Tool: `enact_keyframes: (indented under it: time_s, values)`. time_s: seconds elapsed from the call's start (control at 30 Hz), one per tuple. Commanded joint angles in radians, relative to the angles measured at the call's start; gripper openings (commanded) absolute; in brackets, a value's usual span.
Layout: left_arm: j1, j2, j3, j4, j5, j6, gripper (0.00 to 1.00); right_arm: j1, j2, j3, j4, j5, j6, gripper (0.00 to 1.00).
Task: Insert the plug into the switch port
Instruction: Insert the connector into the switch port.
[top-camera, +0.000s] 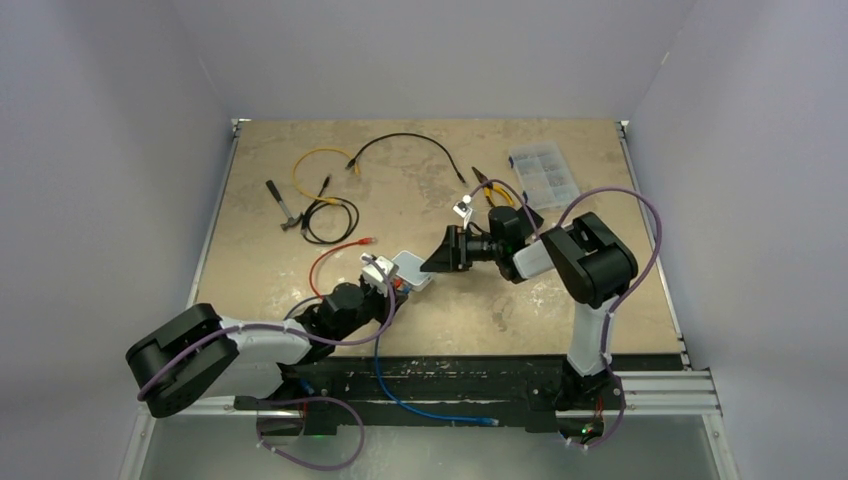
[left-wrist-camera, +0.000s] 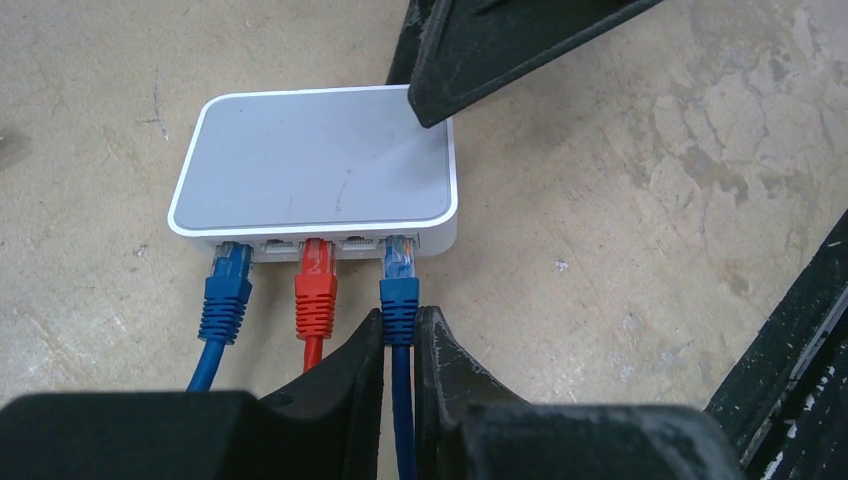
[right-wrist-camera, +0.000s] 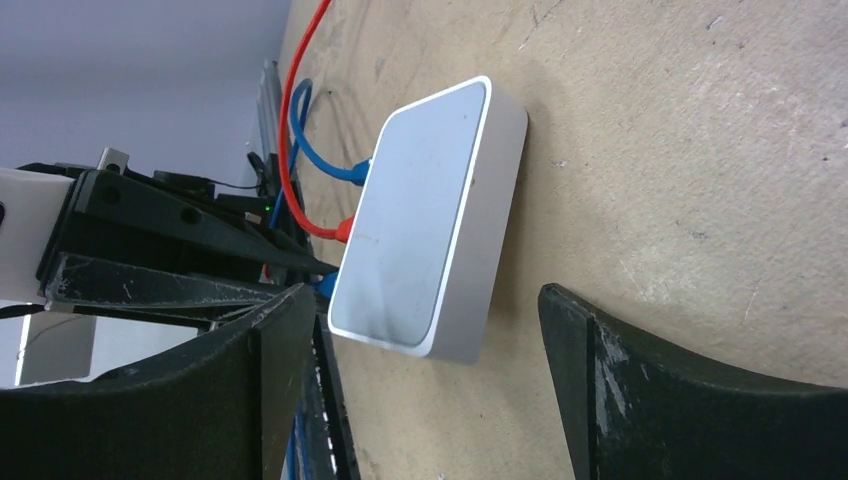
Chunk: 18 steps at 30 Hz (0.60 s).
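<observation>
The white switch (left-wrist-camera: 315, 160) lies flat on the tan table, its port side facing my left arm. Three plugs stand in its ports: a blue one (left-wrist-camera: 228, 285) on the left, a red one (left-wrist-camera: 317, 280) in the middle and a blue plug (left-wrist-camera: 400, 272) on the right. My left gripper (left-wrist-camera: 400, 314) is shut on the boot of that right blue plug, whose clear head sits in the port. My right gripper (right-wrist-camera: 425, 292) is open, its fingers standing either side of the switch's far end (right-wrist-camera: 430, 220) without touching it. From above, the switch (top-camera: 413, 268) sits between both grippers.
A red cable (top-camera: 325, 262) loops left of the switch, and a blue cable (top-camera: 420, 402) hangs over the front rail. At the back lie a yellow cable (top-camera: 318, 160), a black cable (top-camera: 400, 140), a coiled black cable (top-camera: 330, 218), a small hammer (top-camera: 284, 207) and a clear organiser box (top-camera: 542, 168).
</observation>
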Motion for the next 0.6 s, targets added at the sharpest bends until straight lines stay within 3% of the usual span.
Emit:
enact_keyframes:
  time_s: [0.0, 0.33, 0.47, 0.57]
  values:
    - [0.003, 0.006, -0.018, 0.168, 0.046, 0.022, 0.0, 0.008, 0.058, 0.015, 0.05, -0.036, 0.063, 0.84]
    - [0.0, 0.036, -0.044, 0.266, 0.069, 0.036, 0.0, 0.031, 0.14, 0.008, 0.205, -0.104, 0.156, 0.77]
    - [-0.007, 0.037, -0.054, 0.279, 0.076, 0.072, 0.0, 0.031, 0.128, -0.023, 0.333, -0.135, 0.229, 0.66]
    - [-0.018, 0.03, -0.064, 0.274, 0.069, 0.117, 0.0, 0.031, 0.091, -0.04, 0.378, -0.15, 0.254, 0.52]
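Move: The switch hangs on the blue plug that the left gripper still holds in its near-right port. The switch's middle lies about 5 cm ahead of the left hand, 2 cm right and 2 cm below. From the open right hand it is about 3 cm left, 1 cm back and 1 cm lower. The held blue plug lies some 4 cm back and 3 cm left of the right hand, the seated red plug 2 cm back and 5 cm left. Bring the right gripper about 2 cm back and 1.5 cm left onto the switch's near-right end, one finger over its top and the other under it, rolling the hand some 10 degrees and starting to close the fingers partway through. Keep the left pinch on the blue plug while easing it up and back-right about 1 cm. ##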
